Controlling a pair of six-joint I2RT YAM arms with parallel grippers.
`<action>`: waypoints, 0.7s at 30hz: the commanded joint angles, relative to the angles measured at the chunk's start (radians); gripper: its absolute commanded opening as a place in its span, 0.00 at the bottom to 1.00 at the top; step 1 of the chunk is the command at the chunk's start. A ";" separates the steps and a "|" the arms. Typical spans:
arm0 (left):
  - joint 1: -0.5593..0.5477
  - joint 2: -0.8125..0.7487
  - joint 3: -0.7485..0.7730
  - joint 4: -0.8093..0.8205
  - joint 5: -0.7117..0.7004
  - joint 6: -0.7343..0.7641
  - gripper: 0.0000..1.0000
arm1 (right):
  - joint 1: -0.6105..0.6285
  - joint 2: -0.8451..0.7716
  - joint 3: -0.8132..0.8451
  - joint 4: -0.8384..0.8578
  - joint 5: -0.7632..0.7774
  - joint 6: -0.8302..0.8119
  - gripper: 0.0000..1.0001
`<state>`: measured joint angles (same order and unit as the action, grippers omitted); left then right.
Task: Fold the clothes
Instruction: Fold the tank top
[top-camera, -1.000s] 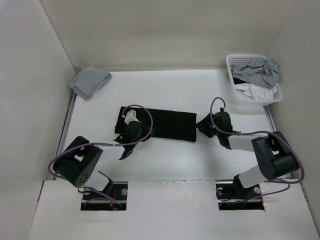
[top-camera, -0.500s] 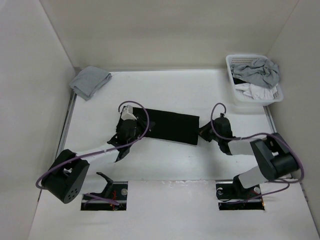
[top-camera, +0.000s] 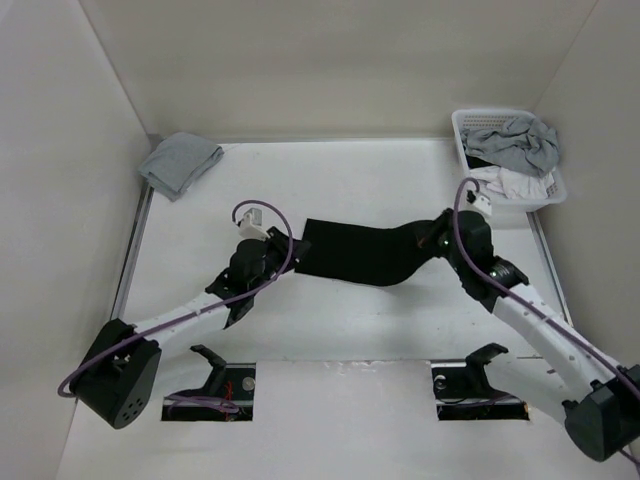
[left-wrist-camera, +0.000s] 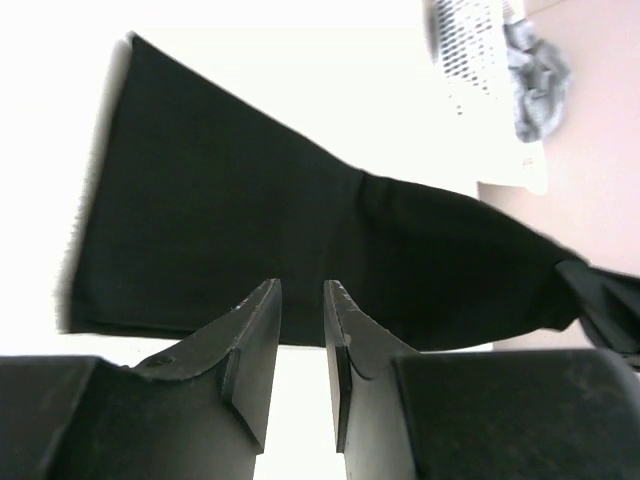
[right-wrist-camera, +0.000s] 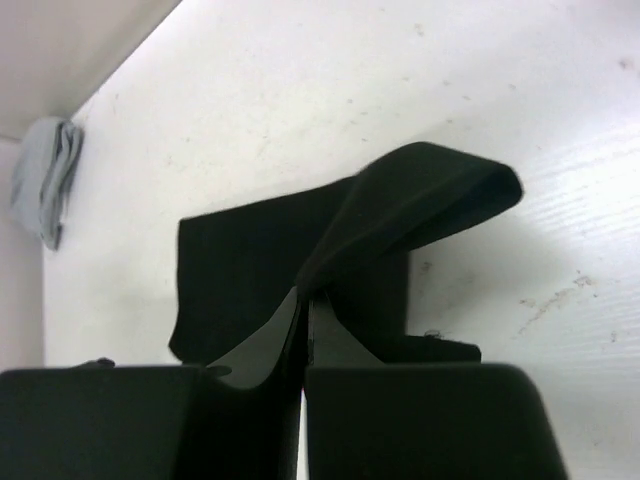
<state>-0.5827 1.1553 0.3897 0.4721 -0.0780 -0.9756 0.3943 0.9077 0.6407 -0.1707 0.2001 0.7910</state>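
Observation:
The clothes (top-camera: 355, 255) are one black garment lying as a long strip across the middle of the table. My right gripper (top-camera: 437, 243) is shut on its right end, which hangs lifted off the table in a fold (right-wrist-camera: 420, 200). The right gripper (right-wrist-camera: 303, 295) has its jaws pressed together on that cloth. My left gripper (top-camera: 288, 257) sits at the strip's left edge. In the left wrist view the left gripper (left-wrist-camera: 302, 287) stands a little open, with bare table between its fingers and the clothes (left-wrist-camera: 250, 220) just beyond the tips.
A white basket (top-camera: 500, 212) with grey and white garments (top-camera: 515, 145) stands at the back right, close to the right arm. A folded light grey cloth (top-camera: 180, 162) lies in the back left corner. Walls enclose the table on three sides.
The right gripper has shut on the garment's right end and raised it toward the back right, stretching the strip rightward. The left gripper has risen at the strip's left edge.

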 joint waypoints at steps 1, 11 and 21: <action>0.014 -0.068 0.015 0.004 0.014 0.011 0.23 | 0.132 0.095 0.164 -0.164 0.146 -0.082 0.01; 0.091 -0.336 -0.051 -0.144 0.055 0.003 0.24 | 0.399 0.620 0.630 -0.295 0.237 -0.068 0.01; 0.261 -0.496 -0.098 -0.245 0.161 -0.026 0.24 | 0.508 1.114 1.070 -0.362 0.213 0.007 0.32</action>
<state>-0.3492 0.6788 0.3115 0.2466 0.0231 -0.9867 0.8841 1.9945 1.6321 -0.4946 0.4107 0.7635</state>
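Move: The right gripper holds the lifted right end of the tank top; the flat left end it is to meet lies about 28 cm to its left, 4 cm ahead and 16 cm below. The left gripper hovers some 28 cm left of it, 4 cm back and 5 cm lower. The laundry basket is about 25 cm ahead and 22 cm to its right. From the left gripper, that left end is roughly 7 cm ahead, 12 cm below. Sweep the right gripper about 25 cm left, drifting some 6 cm forward, carrying the held end over the tank top to its left end; rise slightly first, then sink, turning counter-clockwise and rolling the hand's left side down some 20 degrees. Start opening the fingers as you arrive, still descending. Meanwhile clear the empty left gripper away, up and left. ##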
